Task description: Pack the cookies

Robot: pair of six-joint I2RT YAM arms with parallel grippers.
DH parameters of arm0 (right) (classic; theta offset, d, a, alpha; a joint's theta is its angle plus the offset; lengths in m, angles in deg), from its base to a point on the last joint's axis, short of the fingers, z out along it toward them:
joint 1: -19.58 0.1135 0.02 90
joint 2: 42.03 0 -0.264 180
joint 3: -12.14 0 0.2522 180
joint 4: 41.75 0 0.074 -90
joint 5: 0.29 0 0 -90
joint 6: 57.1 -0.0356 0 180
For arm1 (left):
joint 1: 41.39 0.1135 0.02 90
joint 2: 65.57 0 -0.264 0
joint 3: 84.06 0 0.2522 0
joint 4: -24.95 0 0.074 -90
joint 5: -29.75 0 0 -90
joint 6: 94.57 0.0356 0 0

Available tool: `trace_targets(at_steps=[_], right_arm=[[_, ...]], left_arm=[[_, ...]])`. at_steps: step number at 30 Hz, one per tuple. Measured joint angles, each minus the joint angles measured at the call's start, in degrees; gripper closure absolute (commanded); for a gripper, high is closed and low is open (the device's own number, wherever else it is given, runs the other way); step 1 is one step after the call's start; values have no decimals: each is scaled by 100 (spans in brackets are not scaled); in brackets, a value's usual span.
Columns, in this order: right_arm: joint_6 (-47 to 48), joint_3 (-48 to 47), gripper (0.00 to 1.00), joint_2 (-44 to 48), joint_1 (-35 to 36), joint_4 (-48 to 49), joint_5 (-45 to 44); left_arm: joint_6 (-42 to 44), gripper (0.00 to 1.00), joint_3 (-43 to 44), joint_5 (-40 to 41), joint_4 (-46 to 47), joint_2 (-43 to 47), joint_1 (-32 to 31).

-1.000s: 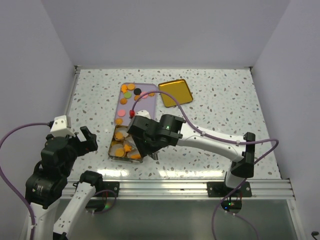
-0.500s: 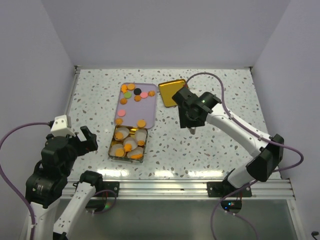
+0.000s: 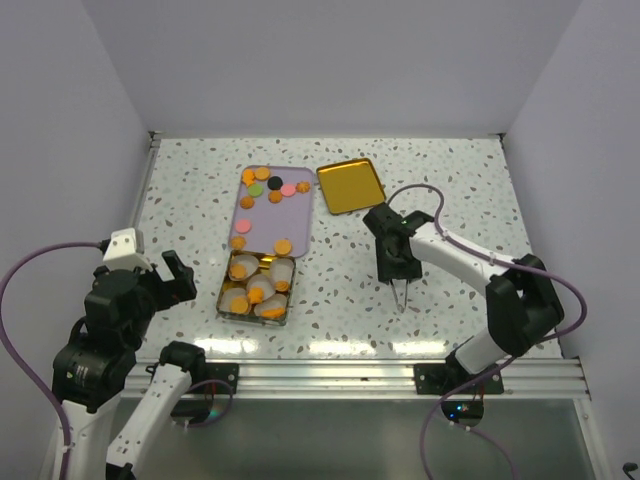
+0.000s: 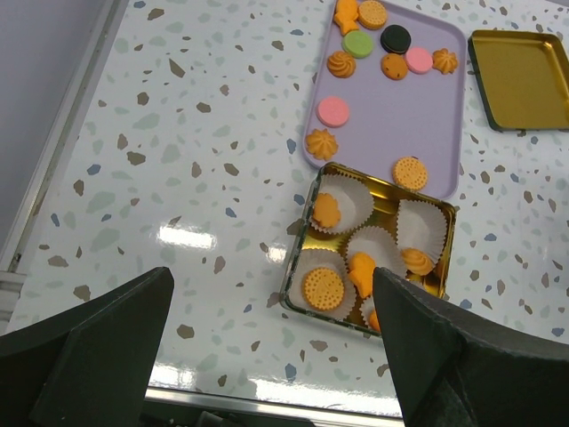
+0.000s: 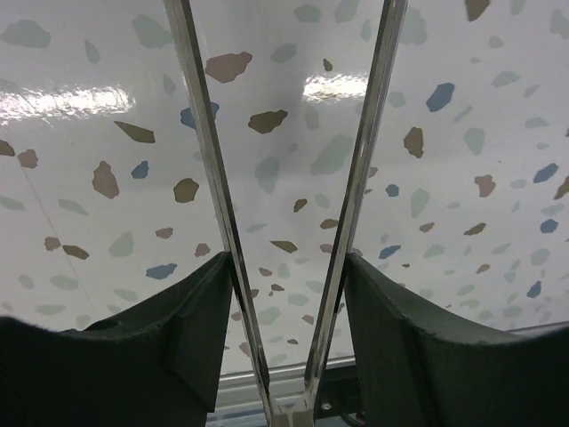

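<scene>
Several cookies [image 3: 262, 173] lie on the purple tray [image 3: 265, 218]: orange rounds and swirls, pink, green and black ones [image 4: 334, 111]. More orange cookies [image 4: 323, 288] sit in white paper cups inside the gold tin [image 3: 222, 295] just in front of the tray. My right gripper [image 3: 398, 272] is shut on metal tongs [image 3: 400, 296] that point at the near edge over bare table, right of the tin. In the right wrist view the tongs [image 5: 209, 178] are spread and hold nothing, my right gripper [image 5: 284, 267] pressing on both arms. My left gripper [image 3: 165, 275] hangs open, left of the tin.
The tin's gold lid [image 3: 350, 185] lies face up right of the tray's far end. White walls close in the speckled table [image 3: 450, 180] on three sides. A metal rail [image 3: 330, 375] runs along the near edge.
My right arm has swung away from over the tin, past the lid, to the table right of the tin, tongs now pointing at the near edge. The left arm has not moved.
</scene>
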Motion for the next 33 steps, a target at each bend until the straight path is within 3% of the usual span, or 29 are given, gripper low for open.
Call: trace_targets(at_steps=[9,14,24,28,33], right_arm=[[-72,636,34,-525,2,785,612],[-142,695,1,-713,-9,955,778],[-151,234,1,-640,-9,531,566],[-81,-684,1,-470,-9,219,485],[151,-2487,1,-728,-11,33,295]], left_arm=[[-4,0,0,39,0,0,0],[-9,0,0,50,0,0,0],[-15,0,0,109,0,0,0],[-15,0,0,129,0,0,0],[-15,0,0,131,0,-2,0]])
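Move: The right hand still pinches the metal tongs above bare table; the spot where they will lie is about 2 cm back, 2 cm left and 8 cm below it. The gold tray is some 21 cm ahead and 12 cm left, the lavender tray 15 cm ahead and 30 cm left, the cookie box 3 cm back and 32 cm left. From the left hand, that spot lies roughly 8 cm ahead, 41 cm right. The right hand lowers the tongs about 6 cm, easing slightly back and left, and at the bottom opens its half-closed fingers wide to let go of both shafts. With the fingers kept open, it then climbs quickly, some 15 cm up and 11 cm forward with a little left, towards the gold tray, while the wrist tips the fingertips forward by about 20 degrees. ##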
